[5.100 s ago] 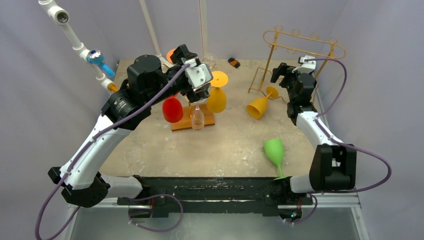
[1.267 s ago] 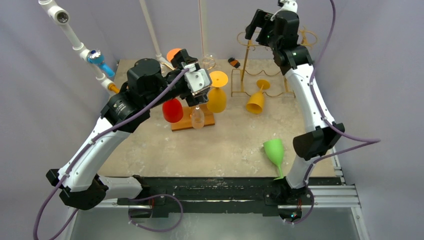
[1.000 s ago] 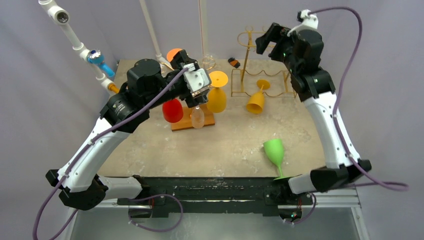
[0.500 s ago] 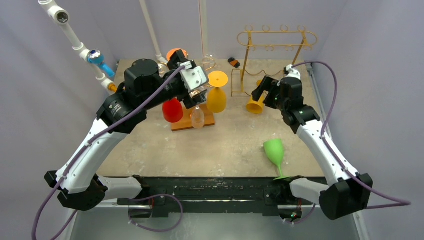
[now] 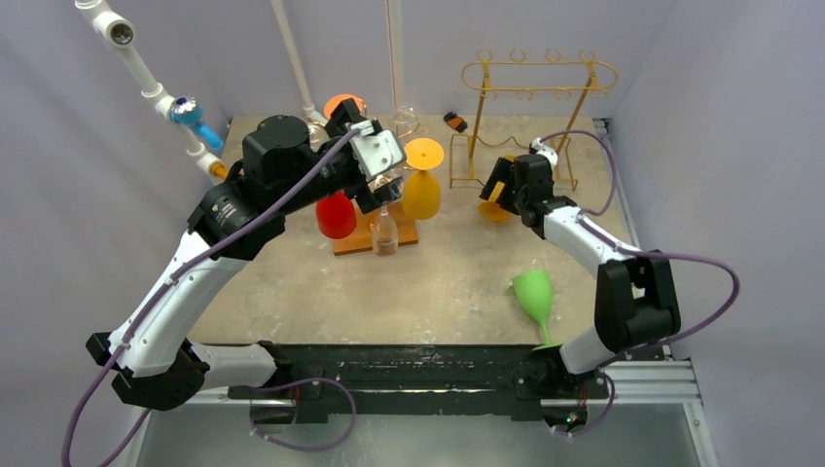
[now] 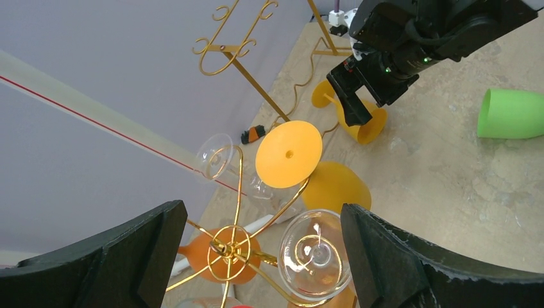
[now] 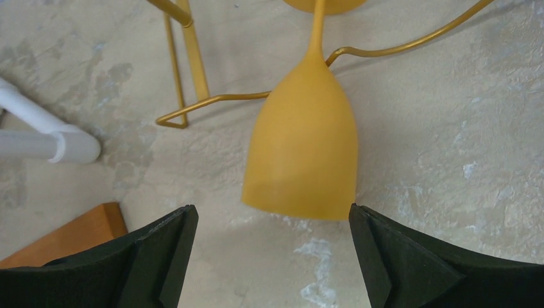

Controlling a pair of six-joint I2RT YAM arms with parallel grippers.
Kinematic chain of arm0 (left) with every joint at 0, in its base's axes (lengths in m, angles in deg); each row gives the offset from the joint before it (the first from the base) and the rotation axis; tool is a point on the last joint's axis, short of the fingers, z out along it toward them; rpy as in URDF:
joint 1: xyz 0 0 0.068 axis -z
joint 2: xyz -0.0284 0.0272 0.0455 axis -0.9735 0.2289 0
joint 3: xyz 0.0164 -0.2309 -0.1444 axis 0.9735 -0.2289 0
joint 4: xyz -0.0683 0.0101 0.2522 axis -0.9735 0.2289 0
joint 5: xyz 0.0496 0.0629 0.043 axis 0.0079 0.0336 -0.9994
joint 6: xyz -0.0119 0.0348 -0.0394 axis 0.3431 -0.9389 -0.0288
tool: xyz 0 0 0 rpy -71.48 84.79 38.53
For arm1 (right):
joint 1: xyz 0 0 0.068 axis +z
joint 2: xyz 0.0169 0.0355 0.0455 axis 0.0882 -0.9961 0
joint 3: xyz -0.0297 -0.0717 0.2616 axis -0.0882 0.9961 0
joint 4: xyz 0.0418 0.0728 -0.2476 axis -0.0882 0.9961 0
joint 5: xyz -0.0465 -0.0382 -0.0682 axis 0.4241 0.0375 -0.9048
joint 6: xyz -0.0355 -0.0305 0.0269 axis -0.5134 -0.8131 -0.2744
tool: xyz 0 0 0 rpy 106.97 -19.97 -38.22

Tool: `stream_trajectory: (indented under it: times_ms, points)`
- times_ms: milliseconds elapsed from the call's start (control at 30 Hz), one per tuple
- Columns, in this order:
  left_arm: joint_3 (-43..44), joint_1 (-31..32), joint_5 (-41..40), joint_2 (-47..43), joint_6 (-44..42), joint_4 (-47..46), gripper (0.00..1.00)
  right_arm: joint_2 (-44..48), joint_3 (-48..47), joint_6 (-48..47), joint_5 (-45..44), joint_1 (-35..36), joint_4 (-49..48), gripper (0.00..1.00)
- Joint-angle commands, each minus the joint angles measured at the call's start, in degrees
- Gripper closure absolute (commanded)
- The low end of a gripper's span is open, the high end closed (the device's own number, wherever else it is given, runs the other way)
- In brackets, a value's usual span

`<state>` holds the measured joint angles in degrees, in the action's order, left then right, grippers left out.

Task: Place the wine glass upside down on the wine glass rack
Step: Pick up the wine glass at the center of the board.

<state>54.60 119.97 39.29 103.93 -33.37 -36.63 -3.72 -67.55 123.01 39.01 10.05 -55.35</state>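
Observation:
A yellow wine glass [image 7: 305, 151] lies on its side on the table, its stem toward the back gold frame. My right gripper [image 7: 272, 221] hangs open just over its rim, touching nothing; the top view shows this gripper [image 5: 498, 190] low beside the glass [image 5: 494, 212]. The wine glass rack [image 6: 221, 250], gold wire on a wooden base [image 5: 352, 243], carries upside-down glasses: red [image 5: 336, 215], yellow [image 5: 421, 195], orange [image 5: 340, 103] and clear [image 6: 314, 253]. Directly above that rack my left gripper [image 6: 263, 256] is open, nothing between its fingers.
A green wine glass [image 5: 534, 295] lies on its side near the front right. A tall gold wire frame [image 5: 538, 78] stands at the back right. White pipes [image 5: 146, 83] run along the back left. A small dark and orange object [image 5: 454, 121] sits by the back wall.
My right arm has swung down from high beside the tall gold frame to low over the lying yellow glass. The left arm has stayed over the rack.

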Motion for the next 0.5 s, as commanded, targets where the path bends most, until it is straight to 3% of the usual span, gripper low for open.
stream_trajectory:
  times_ms: [0, 367, 467]
  points:
    - [-0.2, 0.0, -1.3, -1.5, 1.3, 0.8, 0.01, -3.1, -0.3, 2.1, -3.0, -1.8, -8.8, 0.01]
    - [-0.4, 0.0, -0.1, -1.5, 1.5, 0.8, 0.01, -12.9, -3.3, 1.9, -4.2, -1.8, -9.8, 0.01]
    - [-0.4, 0.1, 0.0, -1.6, 1.5, 0.6, 0.01, -13.9, -2.4, 2.5, -3.5, -1.9, -9.9, 0.06]
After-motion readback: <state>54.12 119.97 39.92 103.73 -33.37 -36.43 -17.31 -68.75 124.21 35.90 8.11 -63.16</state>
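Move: Ahead of and below the right hand lies the yellow wine glass, its bowl about 5 cm forward, 2 cm right and 8 cm down, mouth towards the robot. The tall rack's front rail crosses under the neck, some 4 cm beyond the bowl; that rack's left front corner is 9 cm ahead and 7 cm left of the hand. From the left hand the bowl is roughly 20 cm forward, 27 cm right and 39 cm down. Sinking about 7 cm, the right hand brings its open fingers down astride the bowl of the yellow wine glass, near its rim. It also reaches some 3 cm forward and 1.5 cm right, mostly early on, then drops almost straight down, turning slightly clockwise; the fingers stay practically wide open, with contact not clear. ##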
